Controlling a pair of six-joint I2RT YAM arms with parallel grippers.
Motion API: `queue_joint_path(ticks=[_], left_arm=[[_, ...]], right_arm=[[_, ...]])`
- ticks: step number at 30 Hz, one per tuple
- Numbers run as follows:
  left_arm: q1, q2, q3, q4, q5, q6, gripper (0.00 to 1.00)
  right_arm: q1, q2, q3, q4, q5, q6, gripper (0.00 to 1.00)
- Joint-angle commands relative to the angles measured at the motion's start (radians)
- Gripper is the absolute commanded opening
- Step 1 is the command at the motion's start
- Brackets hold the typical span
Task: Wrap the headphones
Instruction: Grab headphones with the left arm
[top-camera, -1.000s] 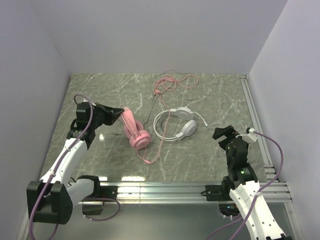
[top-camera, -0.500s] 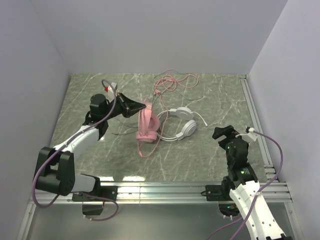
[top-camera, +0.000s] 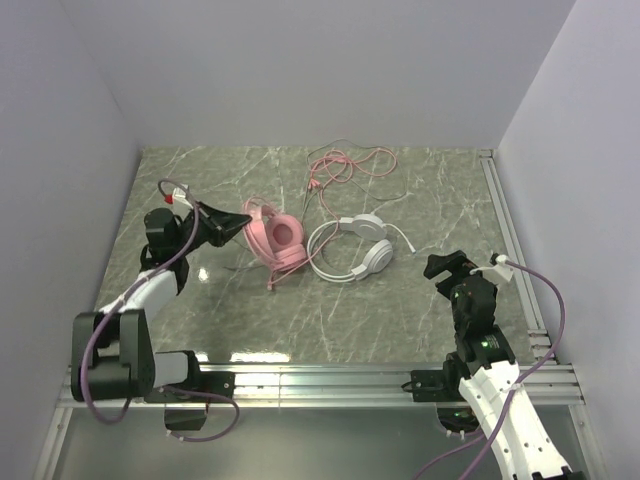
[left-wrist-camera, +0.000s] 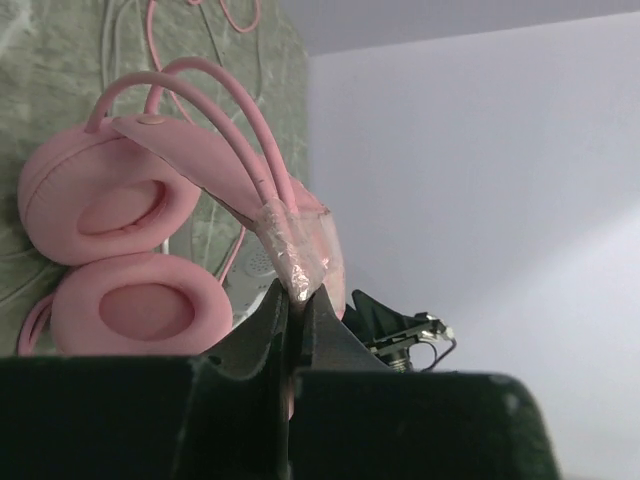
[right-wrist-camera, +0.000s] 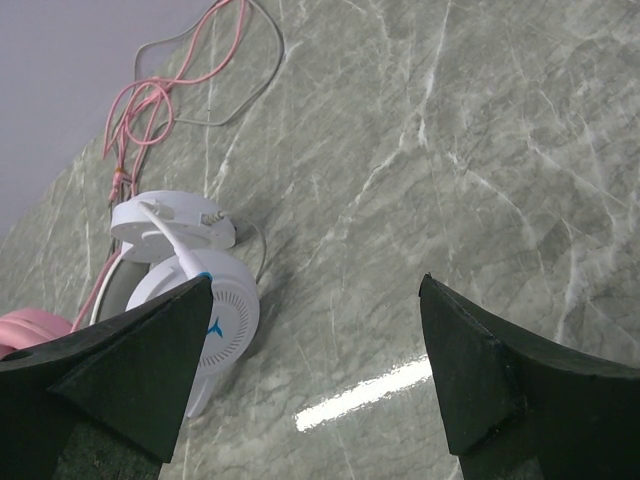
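The pink headphones (top-camera: 277, 239) hang tilted by their headband from my left gripper (top-camera: 241, 221), which is shut on them left of the table's centre. In the left wrist view both ear cups (left-wrist-camera: 100, 200) face me and the jaws (left-wrist-camera: 297, 292) pinch the clear plastic around the headband's thin outer bands. Their pink cable (top-camera: 343, 165) lies in loose loops at the back. The white headphones (top-camera: 350, 251) rest flat just right of the pink ones, shown also in the right wrist view (right-wrist-camera: 185, 290). My right gripper (top-camera: 457, 266) stands open well to their right, with nothing between its fingers (right-wrist-camera: 315, 285).
The marble table top (top-camera: 420, 310) is walled in by pale panels on three sides. A metal rail (top-camera: 510, 240) runs along the right edge and another along the front (top-camera: 330, 378). A thin pale cable (top-camera: 305, 215) trails between the two headsets toward the back.
The left arm swung the pink headphones right and up, then drew back left; they now hang turned, cups facing outward. The right arm stayed put.
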Motion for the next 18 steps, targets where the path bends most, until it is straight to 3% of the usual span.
queue_joint_path(ticks=[1,8,9,11,13,16,18], left_arm=[[0.014,-0.1,0.013,-0.234,-0.08,0.204,0.02],[0.012,-0.33,0.223,-0.652,-0.267,0.365,0.04],[0.012,-0.351,0.24,-0.706,-0.301,0.384,0.07],[0.014,-0.386,0.265,-0.82,-0.35,0.428,0.25],[0.015,-0.386,0.26,-0.878,-0.366,0.476,0.34],[0.026,-0.362,0.228,-0.935,-0.427,0.508,0.41],[0.037,-0.334,0.205,-0.953,-0.424,0.531,0.37]], right_arm=[[-0.004,0.013,0.02,0.044,-0.005,-0.016,0.91],[-0.004,0.008,0.019,0.04,-0.005,-0.017,0.91],[-0.004,0.007,0.019,0.04,-0.005,-0.019,0.91],[-0.004,0.007,0.02,0.042,-0.005,-0.017,0.91],[-0.002,0.008,0.02,0.04,-0.007,-0.017,0.91],[-0.004,0.008,0.019,0.039,-0.01,-0.017,0.91],[-0.002,0.004,0.02,0.036,-0.01,-0.019,0.91]])
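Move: The left fingers are already shut on the pink headphones' headband, holding it up; the middle of the headphones hangs some 6 cm to the right of this hand, about 2 cm back and 8 cm below. The white headphones lie flat about 20 cm to its right, level with it, 18 cm below; the pink cable bundle is about 20 cm ahead and 19 cm right, 20 cm down. From the idle right hand the pink headphones are roughly 34 cm left and 8 cm ahead, near its height. Swing the left gripper about 6 cm left and a little back, away from the white headphones, carrying the pink headband up some 4 cm before dipping about 3 cm at the end. Roll the hand's left side up some 25 degrees as it turns slightly counter-clockwise, and part the fingers partway around the headband from midway on. ##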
